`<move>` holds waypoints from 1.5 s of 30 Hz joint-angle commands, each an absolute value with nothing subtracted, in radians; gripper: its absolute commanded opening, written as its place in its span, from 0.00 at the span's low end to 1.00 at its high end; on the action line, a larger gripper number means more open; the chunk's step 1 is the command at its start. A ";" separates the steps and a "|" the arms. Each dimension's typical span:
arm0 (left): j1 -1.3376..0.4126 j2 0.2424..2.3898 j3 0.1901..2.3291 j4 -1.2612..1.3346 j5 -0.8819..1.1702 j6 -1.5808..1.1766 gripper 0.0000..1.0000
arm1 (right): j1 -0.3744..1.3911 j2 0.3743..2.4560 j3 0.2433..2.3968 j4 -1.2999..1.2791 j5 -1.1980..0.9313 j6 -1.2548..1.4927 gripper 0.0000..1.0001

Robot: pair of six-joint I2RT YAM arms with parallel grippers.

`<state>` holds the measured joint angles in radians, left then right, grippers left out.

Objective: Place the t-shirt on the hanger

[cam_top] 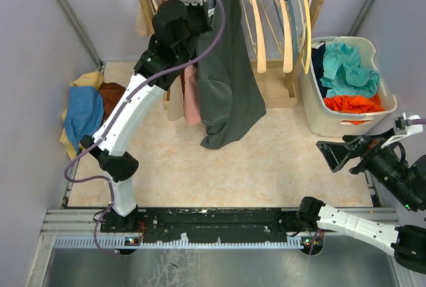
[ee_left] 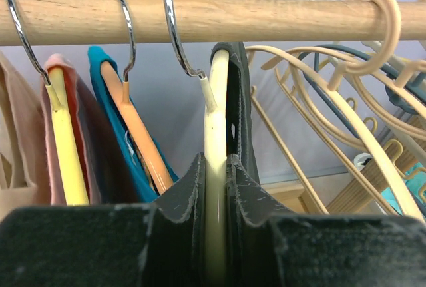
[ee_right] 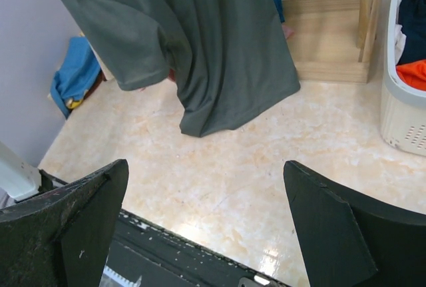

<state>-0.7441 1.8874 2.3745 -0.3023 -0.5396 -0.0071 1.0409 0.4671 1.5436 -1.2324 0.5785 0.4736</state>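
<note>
The dark charcoal t-shirt (cam_top: 229,80) hangs full length from the wooden rail (ee_left: 266,15), its hem near the floor; it also shows in the right wrist view (ee_right: 219,47). It sits on the pale hanger (ee_left: 217,114), whose silver hook (ee_left: 172,27) is over the rail. Dark fabric (ee_left: 239,100) lies over the hanger's right side. My left gripper (ee_left: 215,167) is raised to the rail (cam_top: 196,17) and is shut on the hanger's body just below the hook. My right gripper (ee_right: 206,214) is wide open and empty, low at the right (cam_top: 339,155), facing the shirt.
Other hangers with pink, teal and beige garments hang left of the hanger (ee_left: 133,127). Several empty hangers (cam_top: 279,20) hang to the right. A white laundry basket (cam_top: 326,124) holds teal and orange clothes. A blue and yellow clothes pile (cam_top: 83,110) lies at the left wall.
</note>
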 commanded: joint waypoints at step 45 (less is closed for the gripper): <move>-0.598 1.913 2.296 -0.260 -0.330 -0.213 0.11 | 1.045 0.421 1.296 -1.040 0.536 0.441 0.99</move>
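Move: My left hand already holds the cream hanger carrying the dark green t-shirt. The rack's rod, where its hook must go, is about 8 cm ahead and 9 cm up. The peach hanger with the blue shirt has its neck roughly 5 cm left, 6 cm ahead and 4 cm up; the nearest empty hanger is some 9 cm right, 6 cm ahead and 2 cm up. For my right hand that part of the rod is about 38 cm ahead, 24 cm left and 20 cm up. Keeping its pinch on the hanger, my left hand carries the hook forward across the rod, about 5 cm in all, swerving some 2 cm right on the way and coming back left, while the wrist rolls its left side down about 10 degrees. Late on it sinks, bringing it nearly 3 cm lower altogether, to let the hook down over the rod. My empty right hand stays open and drifts about 4 cm down and as much left. ##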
